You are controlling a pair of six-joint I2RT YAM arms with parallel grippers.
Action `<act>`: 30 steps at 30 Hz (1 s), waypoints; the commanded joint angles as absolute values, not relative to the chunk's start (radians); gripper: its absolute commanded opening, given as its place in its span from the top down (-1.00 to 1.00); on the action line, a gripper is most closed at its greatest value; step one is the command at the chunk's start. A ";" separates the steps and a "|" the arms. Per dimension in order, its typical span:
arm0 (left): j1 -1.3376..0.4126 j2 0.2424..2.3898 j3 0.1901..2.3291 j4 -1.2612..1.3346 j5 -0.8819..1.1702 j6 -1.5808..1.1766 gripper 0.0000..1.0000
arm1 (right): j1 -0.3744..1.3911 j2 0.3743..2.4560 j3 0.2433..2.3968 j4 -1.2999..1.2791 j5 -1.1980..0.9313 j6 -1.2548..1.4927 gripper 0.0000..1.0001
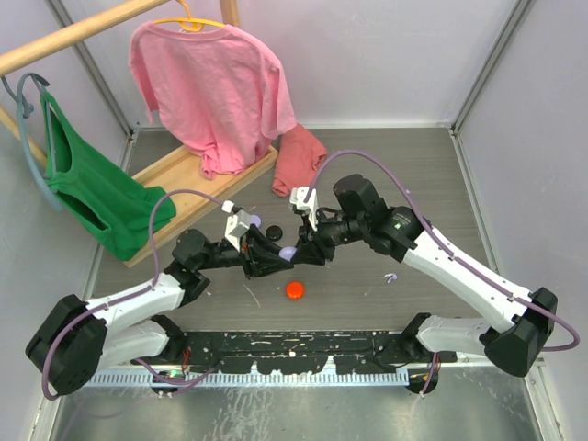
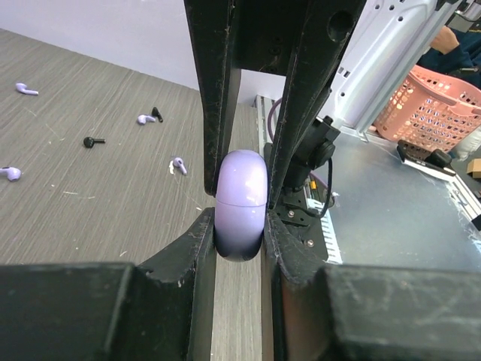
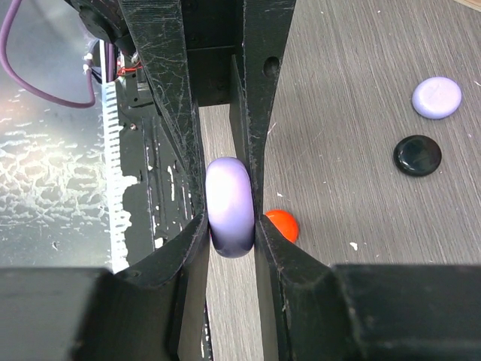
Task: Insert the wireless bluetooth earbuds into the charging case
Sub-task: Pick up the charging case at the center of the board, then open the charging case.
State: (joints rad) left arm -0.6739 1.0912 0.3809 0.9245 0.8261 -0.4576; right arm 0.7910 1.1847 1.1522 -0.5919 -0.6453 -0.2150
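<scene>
A lavender charging case [image 1: 288,252] hangs well above the table's middle, held from both sides. My left gripper [image 2: 239,233] is shut on its lower half [image 2: 241,218]. The right gripper [image 3: 230,229] is opening on the same case [image 3: 230,203] from the opposite side, its fingers [image 2: 214,113] coming down from the top of the left wrist view. The case's lid looks closed, with a seam across it. Several earbuds lie loose on the table, among them a lavender one [image 2: 178,165], a black one [image 2: 93,141] and another lavender one [image 1: 391,277].
Round pucks lie nearby: orange-red [image 1: 295,290], black [image 3: 418,155] and lavender [image 3: 437,98]. At the back left a wooden rack [image 1: 175,165] carries a pink shirt [image 1: 211,83] and a green garment [image 1: 92,197]. A red cloth [image 1: 299,156] lies beside it.
</scene>
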 commanded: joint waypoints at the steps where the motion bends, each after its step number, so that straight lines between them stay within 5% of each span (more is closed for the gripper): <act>1: -0.671 1.060 0.375 1.007 0.785 -0.410 0.93 | 0.807 1.150 1.188 -0.537 -0.602 -0.208 0.32; 6: -0.672 1.064 0.344 1.081 0.730 -0.423 0.97 | 0.808 1.108 1.167 -0.490 -0.590 -0.189 -0.01; 14: -0.673 1.047 0.300 1.174 0.649 -0.422 0.98 | 0.808 1.018 1.047 -0.292 -0.559 -0.122 -0.24; 30: -0.700 0.994 0.279 1.218 0.638 -0.411 0.98 | 0.807 1.004 0.907 -0.005 -0.542 -0.011 -0.27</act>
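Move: Both hands hold the purple charging case at about the same height. Its middle is some 2 cm to the right of the left hand point and 2 cm to the left of the right one. On the table, roughly 22 cm below, the red case lies about 3 cm ahead and 3 cm right of the left hand, the black case 15 cm ahead and 2 cm left, and the lilac case 18 cm ahead and 7 cm left. The right hand opens its fingers well apart and lets go of the purple charging case, going up nearly 4 cm, then settling back about 1 cm and easing slightly forward while its fingertips tip up some 15 degrees, the open fingers staying close to the case. The left hand keeps its pinch and carries the case forward about 1.5 cm, then up nearly 3 cm and a little back, drifting left and turning slightly counter-clockwise. ##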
